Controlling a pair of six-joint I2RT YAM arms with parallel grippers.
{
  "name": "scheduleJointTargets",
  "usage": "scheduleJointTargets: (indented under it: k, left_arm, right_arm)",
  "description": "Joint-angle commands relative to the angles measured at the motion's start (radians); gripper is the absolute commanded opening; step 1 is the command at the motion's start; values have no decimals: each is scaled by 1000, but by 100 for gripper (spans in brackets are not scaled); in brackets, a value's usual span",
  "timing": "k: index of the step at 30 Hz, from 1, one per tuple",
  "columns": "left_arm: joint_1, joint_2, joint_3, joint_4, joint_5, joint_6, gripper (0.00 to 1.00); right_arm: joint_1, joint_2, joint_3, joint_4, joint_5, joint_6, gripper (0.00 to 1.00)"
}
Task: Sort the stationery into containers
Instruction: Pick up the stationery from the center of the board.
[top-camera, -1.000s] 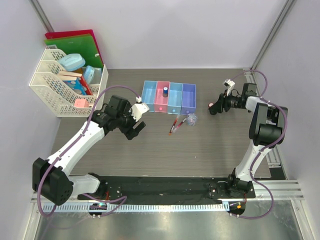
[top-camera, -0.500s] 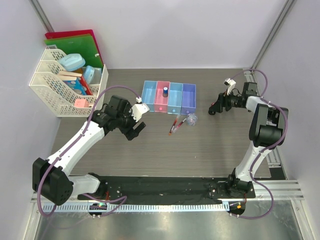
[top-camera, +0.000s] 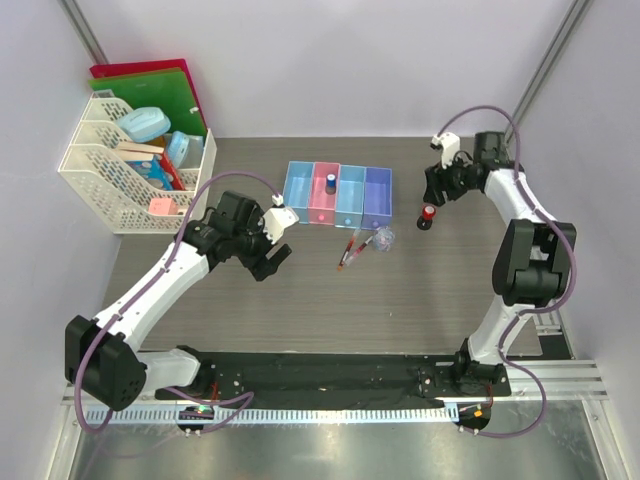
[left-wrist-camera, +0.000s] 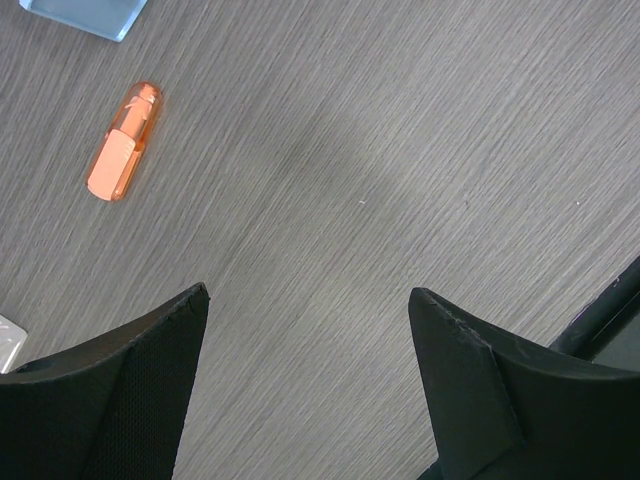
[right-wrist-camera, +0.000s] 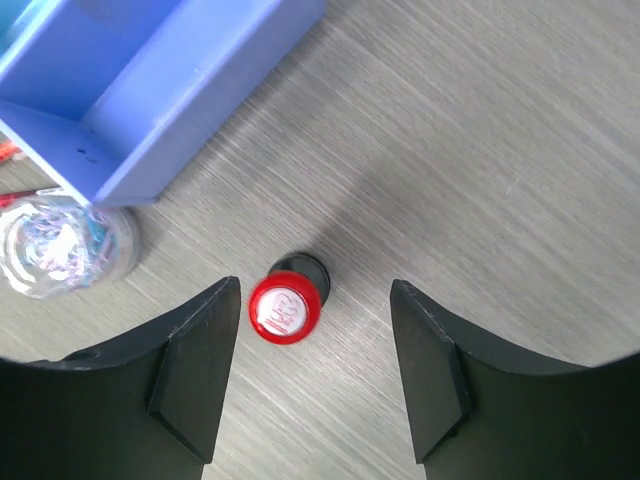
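Note:
The containers (top-camera: 337, 195) are a row of four joined bins, and a small blue-and-red piece (top-camera: 329, 184) stands in the pink one. Two red-and-black pens (top-camera: 350, 248) and a clear lump (top-camera: 384, 238) lie in front of the purple bin (right-wrist-camera: 150, 90). A red-capped piece (right-wrist-camera: 285, 308) stands upright on the table (top-camera: 427, 214). My right gripper (right-wrist-camera: 315, 285) hovers open above it without touching it, and shows from above (top-camera: 432, 190). My left gripper (left-wrist-camera: 308, 292) is open over bare table (top-camera: 272, 258). An orange marker (left-wrist-camera: 122, 155) lies ahead of it.
A white lattice rack (top-camera: 120, 175) with boxes stands at the back left, with red and green folders (top-camera: 150, 85) behind it. A corner of the light blue bin (left-wrist-camera: 85, 12) shows beyond the marker. The table's right edge (top-camera: 535, 300) runs near the right arm.
My right gripper has opened and risen towards the back, leaving the red-capped piece standing on the table. The left arm has not moved.

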Motion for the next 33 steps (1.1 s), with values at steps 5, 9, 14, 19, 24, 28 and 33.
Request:
scheduleJointTargets:
  k: [5, 9, 14, 19, 24, 28, 33]
  left_arm:
    - [3, -42, 3, -9, 2, 1, 81]
    - [3, -77, -23, -9, -10, 2, 81]
    - [3, -125, -58, 4, -15, 10, 82]
    - [5, -139, -99, 34, -21, 18, 83]
    - [28, -130, -130, 112, -74, 8, 83]
    - [103, -89, -118, 154, -42, 15, 83]
    - [227, -7, -67, 177, 39, 36, 81]
  right_arm:
    - [89, 133, 370, -392, 241, -4, 61]
    - [117, 157, 417, -484, 333, -5, 62]
    - [171, 176, 394, -547, 373, 7, 64]
    - [187, 188, 347, -514, 360, 25, 64]
    - [191, 207, 344, -483, 380, 47, 63]
    - [191, 219, 342, -471, 406, 48, 64]
    - [191, 222, 336, -454, 407, 51, 63]
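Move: The red stamp stands upright some 3 cm back and 2 cm left of my open right hand, about 8 cm below. The clip jar lies 10 cm to the stamp's left and 3 cm nearer me; the tray's purple compartment is 11 cm left of the stamp and 6 cm farther out. My left hand has the orange marker about 10 cm ahead, 5 cm left, 13 cm below; the green marker sits 9 cm beyond that marker, 10 cm left. I lift my right hand about 3 cm, up and outward, then turn back and sink some 6 cm towards the red stamp's head, swinging the fingers roughly 30 degrees to point nearly straight down around it, still open. Meanwhile my left hand eases up and back a little, then swings left about 5 cm, slightly forward and lower, towards the orange marker, fingers open. ##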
